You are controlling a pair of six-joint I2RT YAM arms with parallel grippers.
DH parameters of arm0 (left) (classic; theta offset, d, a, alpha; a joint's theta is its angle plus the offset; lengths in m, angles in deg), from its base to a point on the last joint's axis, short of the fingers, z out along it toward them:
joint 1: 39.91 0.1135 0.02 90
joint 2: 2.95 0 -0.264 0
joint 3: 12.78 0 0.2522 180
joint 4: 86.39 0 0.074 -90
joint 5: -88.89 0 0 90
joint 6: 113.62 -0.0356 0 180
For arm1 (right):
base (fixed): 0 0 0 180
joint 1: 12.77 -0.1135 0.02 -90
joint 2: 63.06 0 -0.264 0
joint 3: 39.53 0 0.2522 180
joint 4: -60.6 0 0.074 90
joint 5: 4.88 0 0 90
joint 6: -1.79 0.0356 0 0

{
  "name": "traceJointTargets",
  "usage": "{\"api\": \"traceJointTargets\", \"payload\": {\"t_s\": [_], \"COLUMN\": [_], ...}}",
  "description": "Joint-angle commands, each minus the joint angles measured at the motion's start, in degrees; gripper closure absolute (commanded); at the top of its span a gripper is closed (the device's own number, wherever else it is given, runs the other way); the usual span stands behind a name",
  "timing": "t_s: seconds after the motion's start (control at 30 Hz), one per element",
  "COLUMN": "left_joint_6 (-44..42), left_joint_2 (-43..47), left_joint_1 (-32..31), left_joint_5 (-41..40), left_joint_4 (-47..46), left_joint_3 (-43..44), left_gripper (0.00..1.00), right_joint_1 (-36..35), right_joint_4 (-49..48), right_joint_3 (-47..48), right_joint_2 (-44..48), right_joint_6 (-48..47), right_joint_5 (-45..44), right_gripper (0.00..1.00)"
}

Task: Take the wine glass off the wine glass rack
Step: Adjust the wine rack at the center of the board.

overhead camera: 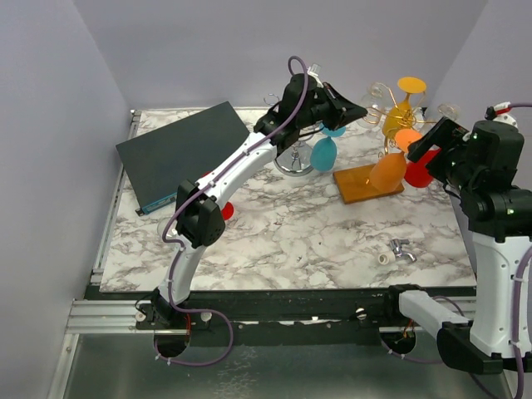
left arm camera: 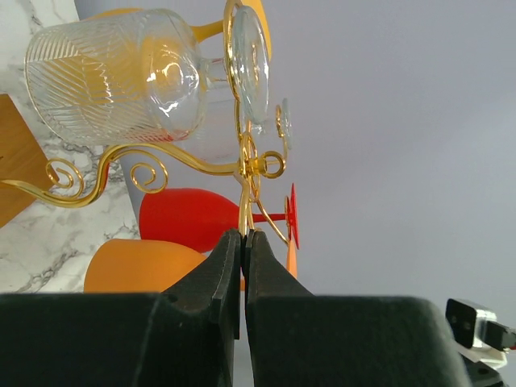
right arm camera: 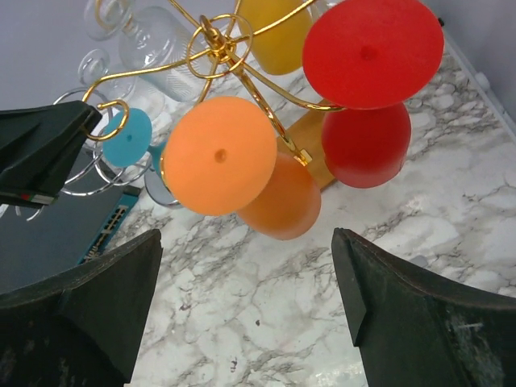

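The gold wire wine glass rack stands at the back right, with glasses hanging bowl-down. My left gripper reaches it from the left and is shut on one of its gold wires. A clear ribbed glass hangs just above those jaws. My right gripper is open and empty, just short of the orange wine glass, whose round foot faces me. A red glass hangs to the right of the orange glass. A blue glass hangs to its left, and a yellow glass behind it.
A dark flat box lies at the back left. An orange wooden board lies under the rack and a round metal base beside it. A small metal fitting lies near the front right. Walls close in at the left, back and right.
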Motion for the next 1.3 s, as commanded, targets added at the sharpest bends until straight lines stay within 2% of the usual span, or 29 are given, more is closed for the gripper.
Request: {"api": "traceJointTargets", "payload": {"t_s": [0.0, 0.07, 0.4, 0.9, 1.27], "left_joint_6": [-2.8, -2.7, -2.7, -3.1, -3.8], "left_joint_2": [-1.8, -1.6, -1.5, -1.0, 0.2], "left_joint_1": [0.6, 0.6, 0.8, 1.1, 1.3], "left_joint_5": [0.1, 0.2, 0.5, 0.5, 0.6], "left_joint_4": [-0.3, -0.3, -0.2, 0.1, 0.3], "left_joint_3": [0.7, 0.5, 0.2, 0.4, 0.3], "left_gripper": [1.00, 1.00, 0.84, 0.61, 0.45], "right_joint_1": [0.2, 0.2, 0.2, 0.2, 0.2], "right_joint_4": [-3.7, -4.4, -7.8, -10.2, -12.9], "right_joint_3": [-3.1, -4.1, -6.7, -11.2, -11.9], "right_joint_2": [1.0, 1.1, 1.9, 1.7, 1.2], "right_joint_6": [3.7, 4.7, 7.9, 8.7, 10.4], "right_joint_5": [-0.1, -0.1, -2.3, -3.1, -3.4], "right_gripper": [0.10, 0.12, 0.33, 0.39, 0.50]}}
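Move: The left fingers are shut on a hook ring of the gold rack; the rack's hub is some 7 cm to their right and 3 cm back. A clear glass hangs about 7 cm ahead, 2 cm right and 5 cm lower. The open right hand has the orange glass about 6 cm ahead, 4 cm left and 7 cm lower, the red glass roughly 8 cm to the orange glass's right, level with it in reach and height. The left fingers let go of the gold ring, opening to about half while the hand eases only a centimetre or so forward and down, the ring still between the tips. The right hand sinks some 3.5 cm in two steps and reaches about 3 cm forward towards the orange glass, its left side rolling up slightly as its fingers narrow to half open; contact there can't be seen. ##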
